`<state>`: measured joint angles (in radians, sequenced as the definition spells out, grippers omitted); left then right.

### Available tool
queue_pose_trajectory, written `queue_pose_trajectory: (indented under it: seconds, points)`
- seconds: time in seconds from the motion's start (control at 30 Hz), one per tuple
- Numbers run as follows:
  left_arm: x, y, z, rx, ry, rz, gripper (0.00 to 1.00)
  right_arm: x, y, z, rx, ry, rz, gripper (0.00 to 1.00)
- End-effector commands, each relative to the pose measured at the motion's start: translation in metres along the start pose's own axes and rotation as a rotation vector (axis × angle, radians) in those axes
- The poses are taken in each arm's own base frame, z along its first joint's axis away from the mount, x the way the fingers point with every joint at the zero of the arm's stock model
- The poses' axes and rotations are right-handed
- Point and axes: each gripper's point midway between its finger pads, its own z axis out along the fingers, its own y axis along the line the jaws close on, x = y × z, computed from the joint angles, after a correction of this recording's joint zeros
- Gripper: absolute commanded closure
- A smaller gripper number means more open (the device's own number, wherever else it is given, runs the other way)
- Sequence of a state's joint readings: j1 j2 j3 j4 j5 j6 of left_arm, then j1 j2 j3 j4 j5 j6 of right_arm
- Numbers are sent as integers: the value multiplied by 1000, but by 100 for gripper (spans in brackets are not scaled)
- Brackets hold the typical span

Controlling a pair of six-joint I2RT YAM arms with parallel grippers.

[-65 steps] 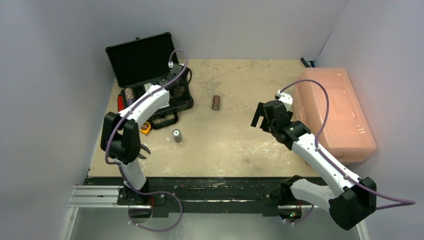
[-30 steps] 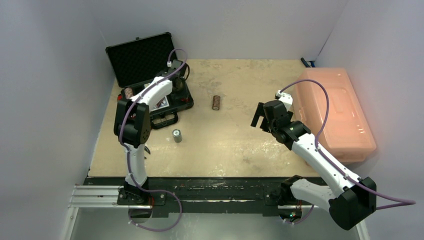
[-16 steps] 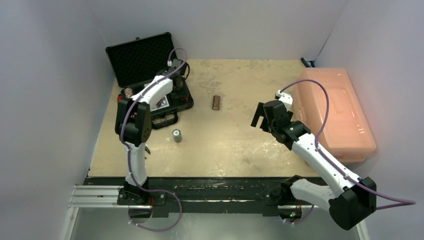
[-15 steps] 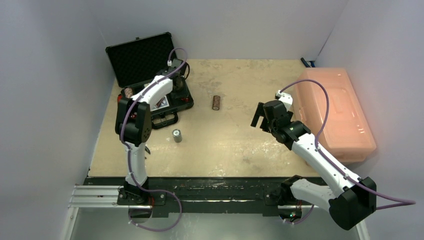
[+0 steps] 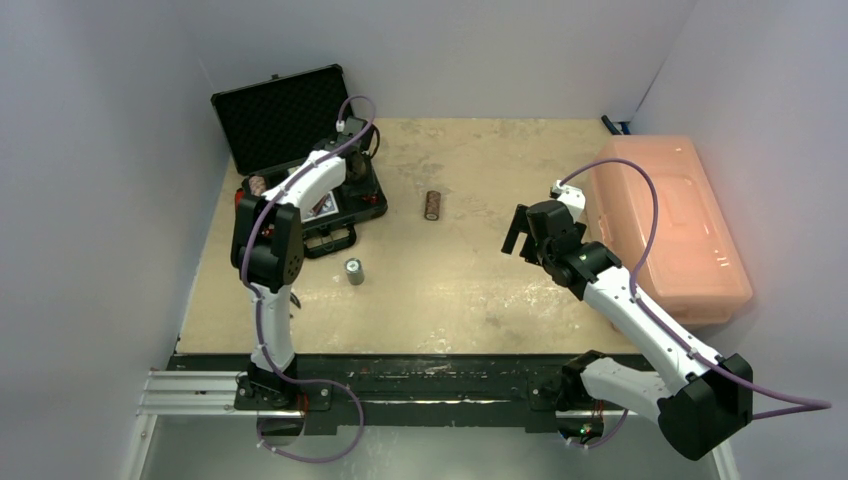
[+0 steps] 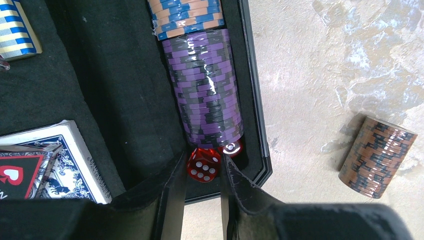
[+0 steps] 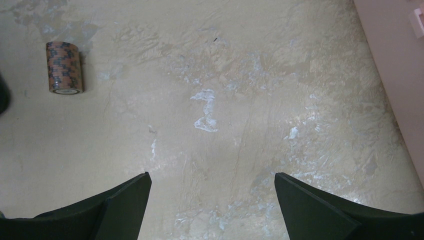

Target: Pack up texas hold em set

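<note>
The black case [image 5: 285,115] lies open at the back left, with its lid up. My left gripper [image 5: 355,175] hangs over the case's right end and is shut on a red die [image 6: 203,165], which sits between its fingertips [image 6: 179,170]. A second red die [image 6: 233,148] lies in the slot just beyond, below a purple chip stack [image 6: 207,85] and a blue-and-orange stack [image 6: 185,15]. A blue-backed card deck [image 6: 50,160] rests in the foam. A brown chip stack [image 5: 433,205] lies on its side on the table, and a grey stack [image 5: 354,271] stands nearer. My right gripper [image 7: 212,180] is open above bare table.
A large translucent pink bin [image 5: 665,225] fills the right side of the table, close to my right arm. A dark tool [image 5: 612,124] lies at the back right corner. Walls close in on the left, back and right.
Since the earliest frame my left arm's elbow has swung up toward the case. Over the last second nothing has visibly moved, and the right arm has stayed still.
</note>
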<state>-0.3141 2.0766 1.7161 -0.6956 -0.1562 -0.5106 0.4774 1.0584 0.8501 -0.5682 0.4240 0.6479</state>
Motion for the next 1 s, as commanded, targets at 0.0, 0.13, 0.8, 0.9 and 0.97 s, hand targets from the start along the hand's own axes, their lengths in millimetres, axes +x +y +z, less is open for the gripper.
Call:
queue_pose_trajectory:
  seconds: [0.0, 0.13, 0.8, 0.9, 0.97]
  points:
    - [-18, -2, -5, 15, -44, 5, 72, -3, 1, 0, -7, -13, 9, 1]
    - [-19, -3, -6, 19, -47, 4, 64, -4, 1, 0, -8, -14, 8, 1]
    - [-28, -5, -26, 52, -101, 7, 50, -4, 1, -1, -8, -17, 12, 1]
    - [-30, -5, -35, 72, -128, 7, 37, -3, 1, -1, -8, -16, 11, 1]
    - [-30, -4, -41, 82, -146, 7, 27, -4, 1, -1, -10, -15, 9, 1]
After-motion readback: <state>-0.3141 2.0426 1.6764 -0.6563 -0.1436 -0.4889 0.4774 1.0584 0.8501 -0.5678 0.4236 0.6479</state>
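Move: The left fingers still hold a red die in the near right corner of the case. Its resting spot, against the purple chip stack's near end, lies about 1 cm ahead and 1 cm below. The other die is some 2 cm ahead and 1 cm right, and the purple stack's middle 5 cm ahead and 2 cm left. The brown chip stack lies about 13 cm right and 1 cm ahead. From the right hand, that spot is roughly 30 cm left, 12 cm ahead and 10 cm below. The left hand stays almost in place over the case's near right corner while its fingers open in stages, from about a quarter to two thirds of their range, and let go of the die by the near end of the purple chip stack. Only at the very end does the hand start to rise, by roughly 0.5 cm, with the wrist barely turning and the fingers still spreading clear on either side of the dice. ##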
